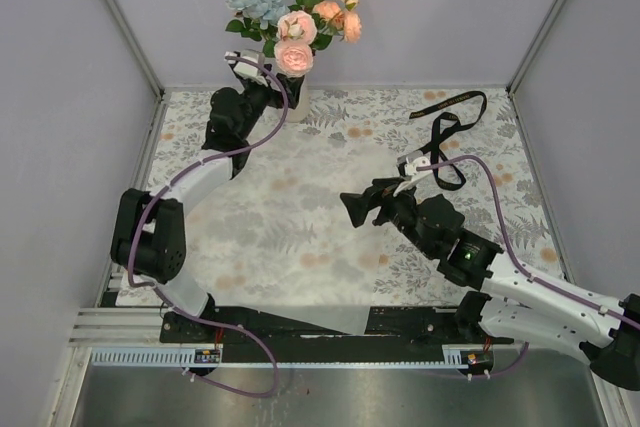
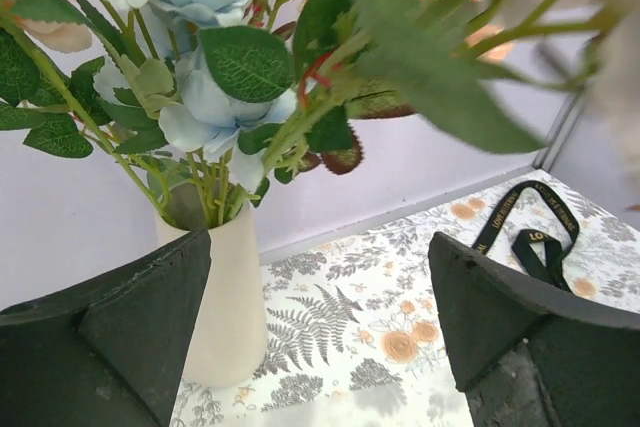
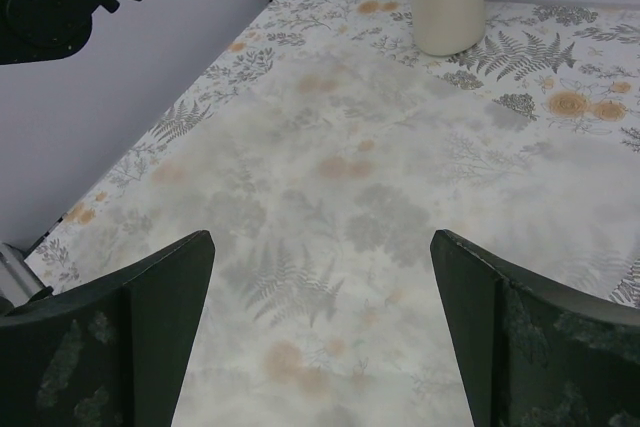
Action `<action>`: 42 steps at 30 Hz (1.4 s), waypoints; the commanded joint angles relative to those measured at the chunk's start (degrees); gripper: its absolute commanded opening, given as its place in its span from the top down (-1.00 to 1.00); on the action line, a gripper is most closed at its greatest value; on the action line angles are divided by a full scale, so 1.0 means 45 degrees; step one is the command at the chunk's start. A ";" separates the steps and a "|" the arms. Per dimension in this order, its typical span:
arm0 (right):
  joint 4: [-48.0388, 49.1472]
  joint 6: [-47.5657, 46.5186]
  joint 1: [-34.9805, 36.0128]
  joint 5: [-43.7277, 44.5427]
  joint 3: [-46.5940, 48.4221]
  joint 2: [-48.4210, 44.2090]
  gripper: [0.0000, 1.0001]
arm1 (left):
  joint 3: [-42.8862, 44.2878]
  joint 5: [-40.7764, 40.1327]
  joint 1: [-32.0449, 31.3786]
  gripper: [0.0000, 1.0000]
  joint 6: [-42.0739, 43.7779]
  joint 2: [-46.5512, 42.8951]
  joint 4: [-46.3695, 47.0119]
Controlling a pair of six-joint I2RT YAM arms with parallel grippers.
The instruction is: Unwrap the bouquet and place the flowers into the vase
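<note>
The flowers [image 1: 300, 9], peach-pink roses and pale-blue blooms with green leaves, stand upright in the cream vase [image 1: 298, 97] at the back of the table. In the left wrist view the vase [image 2: 225, 297] sits just left of centre with the flowers [image 2: 205, 77] fanning out above it. My left gripper [image 1: 262, 77] is close beside the vase, open [image 2: 320, 317], with nothing between its fingers. The right gripper [image 1: 355, 209] hovers open [image 3: 320, 317] over the flat white wrapping paper [image 3: 340, 187] at mid-table. No wrapped bouquet is in view.
A black ribbon [image 1: 450, 125] lies loose at the back right; it also shows in the left wrist view as the ribbon [image 2: 530, 232]. The translucent paper sheet [image 1: 300, 227] covers the floral tablecloth. Grey walls enclose the table on three sides.
</note>
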 commanded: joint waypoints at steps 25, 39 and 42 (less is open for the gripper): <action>-0.0724 0.0798 -0.0089 0.0054 -0.0442 -0.1370 -0.99 | 0.4279 -0.0760 -0.0273 -0.22 0.1065 0.0748 -0.3468; -0.0978 0.0954 -0.0108 -0.0004 -0.0169 -0.1175 -0.99 | 0.4517 -0.0723 0.0079 -0.03 0.0145 0.1846 -0.3955; -0.1134 0.0974 -0.0108 -0.0122 -0.0032 -0.1097 -0.99 | 0.3231 -0.0937 0.0099 -0.24 -0.0108 0.0872 -0.3645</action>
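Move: The drooping pink roses hang close by my left hand, some 9 cm above it and about 2 cm ahead and 3 cm to the right. The vase stands roughly 18 cm ahead, about 1 cm to the right, its middle some 20 cm lower. The blue flowers are around 14 cm ahead, 4 cm left and 10 cm up. From my right hand those roses are about 28 cm ahead, 13 cm left and 14 cm higher. My left hand, empty and wide open, first backs away from the vase by about 5 cm while rising, then turns round and reaches some 10 cm forward under the pink roses towards the stems above the vase, sinking about 5 cm late in the reach. The fingers close to roughly half open on the way, gripping nothing yet; my right hand just eases back and right a little. ##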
